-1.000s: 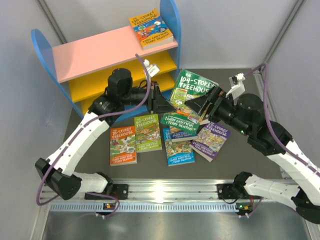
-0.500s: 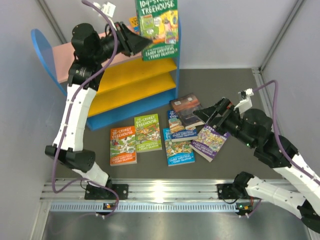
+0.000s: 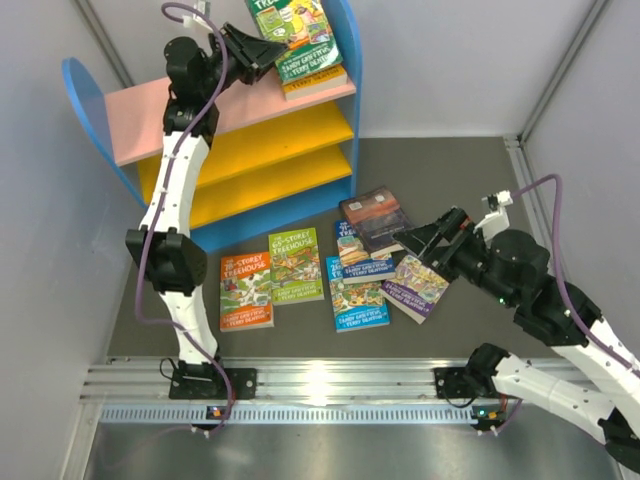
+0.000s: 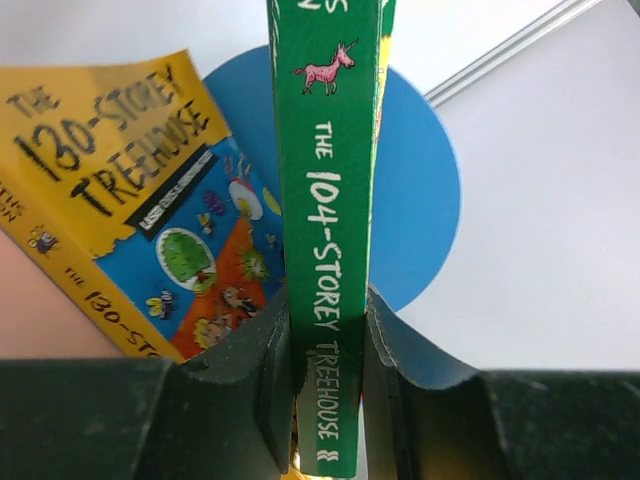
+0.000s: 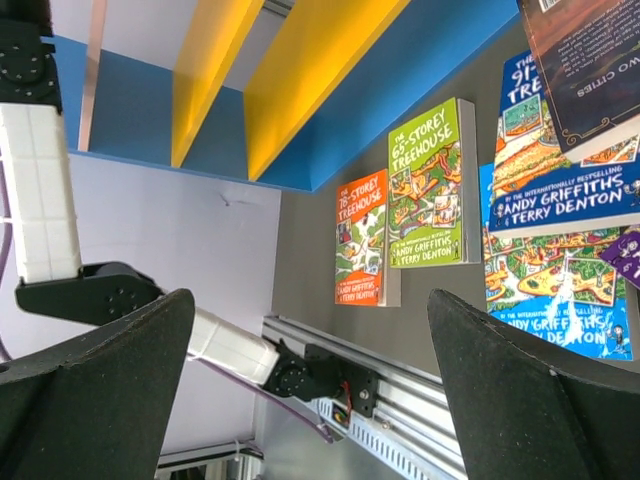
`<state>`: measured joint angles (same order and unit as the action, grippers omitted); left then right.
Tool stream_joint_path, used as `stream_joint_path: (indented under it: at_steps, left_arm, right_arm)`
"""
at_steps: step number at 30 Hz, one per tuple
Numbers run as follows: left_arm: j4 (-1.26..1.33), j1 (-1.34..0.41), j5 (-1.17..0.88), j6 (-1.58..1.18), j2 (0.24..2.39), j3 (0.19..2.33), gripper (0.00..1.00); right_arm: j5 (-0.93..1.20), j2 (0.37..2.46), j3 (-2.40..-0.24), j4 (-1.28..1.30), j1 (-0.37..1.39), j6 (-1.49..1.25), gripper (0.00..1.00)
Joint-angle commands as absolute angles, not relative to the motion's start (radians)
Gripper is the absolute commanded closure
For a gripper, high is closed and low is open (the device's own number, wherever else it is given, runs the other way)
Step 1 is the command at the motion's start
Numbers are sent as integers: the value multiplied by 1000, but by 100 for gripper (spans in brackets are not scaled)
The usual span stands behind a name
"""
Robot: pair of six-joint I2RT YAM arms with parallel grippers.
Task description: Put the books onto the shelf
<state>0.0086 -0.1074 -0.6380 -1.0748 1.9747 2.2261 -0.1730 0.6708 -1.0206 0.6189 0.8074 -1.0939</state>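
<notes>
My left gripper [image 3: 262,46] is shut on the spine of the green "104-Storey Treehouse" book [image 3: 296,30], held above the shelf's pink top board [image 3: 180,105]. Under it lies the yellow "130-Storey" book [image 3: 316,82]. In the left wrist view both fingers [image 4: 250,380] press the green spine [image 4: 325,250], with the yellow book [image 4: 140,210] behind. My right gripper [image 3: 425,240] stands open and empty over the floor books: orange [image 3: 246,290], green [image 3: 295,265], blue [image 3: 358,300], purple [image 3: 420,285] and a dark one [image 3: 375,220]. From the right wrist, the gripper [image 5: 310,380] hangs over the floor beside the orange [image 5: 362,240] and green [image 5: 430,185] books.
The shelf has blue side panels [image 3: 85,90] and two yellow lower boards [image 3: 250,150]. A metal rail [image 3: 330,385] runs along the near edge. Grey walls close in on the left and right. The blue side panel [image 4: 420,200] rises just behind the held book.
My left arm has carried the green book up over the top board and tilted it toward the yellow book. The right gripper has opened wide and drawn back.
</notes>
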Motion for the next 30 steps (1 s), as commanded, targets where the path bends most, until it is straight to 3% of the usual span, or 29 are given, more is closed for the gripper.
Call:
stream_joint_path:
  at_steps: [1, 14, 17, 18, 19, 30]
  left_arm:
    - [63, -117, -664, -1130, 1965, 2330, 100]
    - [-135, -114, -759, -1160, 2029, 2404, 100]
    - [-160, -113, -738, -1121, 2026, 2402, 76]
    - [-161, -112, -738, -1115, 2028, 2402, 63]
    - [-167, -110, -733, -1108, 2029, 2408, 2]
    - [-431, -112, -543, -752, 1988, 2487, 1]
  right_arm:
    - [-196, 660, -1012, 620, 804, -1106, 0]
    - [-190, 695, -997, 617, 805, -1109, 0]
    - [-193, 693, -989, 614, 805, -1112, 0]
    - [-192, 692, -988, 612, 805, -1115, 0]
    - [-192, 690, -983, 611, 805, -1117, 0]
    - [-192, 678, -953, 600, 807, -1137, 0]
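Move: The left hand holds the green 104-Storey book by its spine. The 130-Storey book, where it is to lie, has its middle about 2 cm ahead, 4 cm right and 5 cm below; the shelf's blue end panel is some 13 cm right and 4 cm ahead. From the empty right hand, the purple book lies roughly 8 cm ahead, 3 cm right and 30 cm below, the brown book 25 cm ahead and 6 cm left. The left fingers let go of the 104-Storey book's spine over the 130-Storey book, opening wide. Before that, the hand eases about 1 cm back and 1.5 cm right, tipping down some 10 degrees and dipping slightly; once open, it drifts back left beside the spine. The right hand, open and touching nothing, sinks about 3 cm towards the books on the table. ##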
